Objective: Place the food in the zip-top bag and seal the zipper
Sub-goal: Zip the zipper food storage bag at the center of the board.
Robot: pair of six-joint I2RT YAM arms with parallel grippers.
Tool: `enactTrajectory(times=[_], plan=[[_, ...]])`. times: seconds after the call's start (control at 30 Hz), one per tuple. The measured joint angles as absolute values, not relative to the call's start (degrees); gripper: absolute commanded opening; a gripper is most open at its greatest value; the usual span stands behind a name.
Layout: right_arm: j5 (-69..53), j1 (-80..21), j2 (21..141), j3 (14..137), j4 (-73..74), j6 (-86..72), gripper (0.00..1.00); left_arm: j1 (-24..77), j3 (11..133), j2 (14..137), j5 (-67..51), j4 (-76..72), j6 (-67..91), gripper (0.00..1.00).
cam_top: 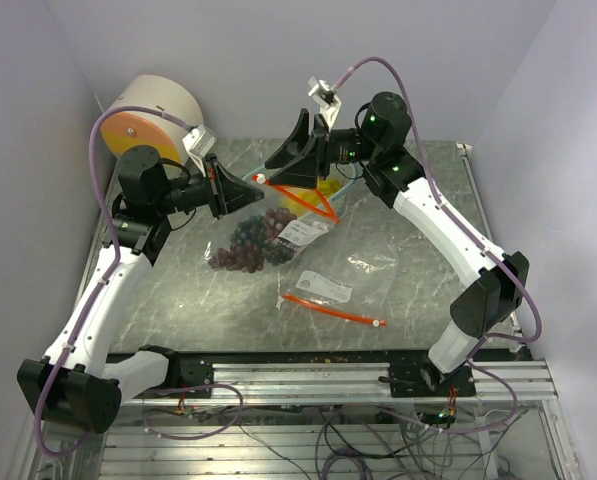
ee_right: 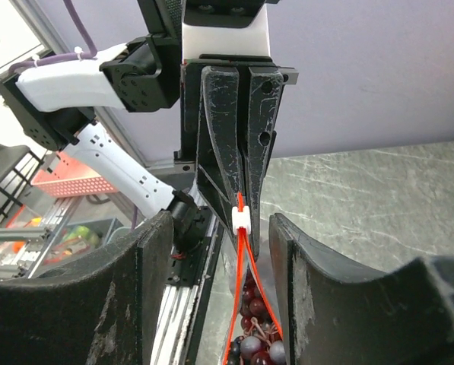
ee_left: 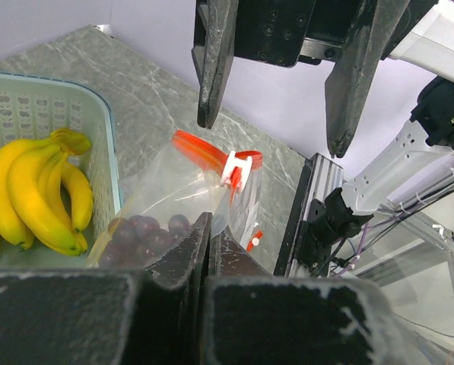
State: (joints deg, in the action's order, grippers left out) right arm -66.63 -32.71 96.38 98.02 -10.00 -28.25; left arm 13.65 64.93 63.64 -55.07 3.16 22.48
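The clear zip-top bag (cam_top: 278, 235) hangs between the two grippers, with dark red and blue-black grapes (cam_top: 246, 245) inside it. My left gripper (cam_top: 259, 189) is shut on the bag's top corner, at the end of the orange zipper (ee_left: 204, 150). The white slider (ee_right: 241, 220) sits right against the left fingertips, and the zipper gapes open below it. My right gripper (ee_right: 220, 220) stands open, one finger on either side of the slider, touching nothing. The yellow bananas (ee_left: 36, 190) lie in the pale teal basket (ee_left: 105, 144) behind the bag.
A second flat clear bag (cam_top: 323, 288) with an orange zipper strip (cam_top: 333, 309) lies on the marble table toward the front. A white and orange drum (cam_top: 158, 105) stands at the back left. Aluminium rails run along the near edge.
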Motion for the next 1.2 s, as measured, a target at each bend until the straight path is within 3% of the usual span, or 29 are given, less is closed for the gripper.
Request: enactTrajectory(times=[0.23,0.37,0.5,0.6,0.77,0.87,1.2], plan=[[-63.42,-34.00,96.62,99.48,-3.66,-23.40,0.52,13.65,64.97,63.64,-55.07,3.27,22.48,0.07],[-61.89,-35.11,97.01,100.84,-1.10,-21.15,0.37,13.65,64.99,63.64,-55.07,3.33,22.44,0.07],[-61.65,-35.62,97.17,100.84,-0.78,-20.86,0.33,13.65,64.99,63.48,-54.98,3.79,22.22,0.07],[-61.65,-35.62,97.45,100.84,-0.56,-20.69,0.18,13.65,65.14,63.33,-54.81,4.23,22.00,0.07],[-61.67,-35.64,97.67,100.82,-0.01,-20.60,0.18,13.65,65.58,63.26,-54.61,4.71,21.80,0.07],[-61.71,-35.64,97.67,100.82,0.62,-20.36,0.00,13.65,65.82,63.26,-54.52,4.91,21.65,0.07],[-62.39,-35.44,98.08,100.82,2.76,-18.87,0.00,13.65,67.18,63.29,-53.43,7.84,20.34,0.07]])
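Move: The white slider at the left end of the red zipper lies some 2 cm to the right gripper's left and 2 cm below it, level fore and aft. Of the right gripper, the bagged grapes hang roughly 20 cm below, 3 cm back and 4 cm left; the basket's bananas lie about 13 cm ahead, 10 cm right and 35 cm below. From the left gripper the slider is about 3 cm up, 2 cm right and 1 cm ahead. Bring the right gripper, half open and pointing left, about 2 cm left and let it sink 2.5 cm in all so its fingers straddle the zipper's white slider, closing them on the way down until they pinch it. Keep the left gripper shut on the bag film just below that zipper end, holding it in place. ##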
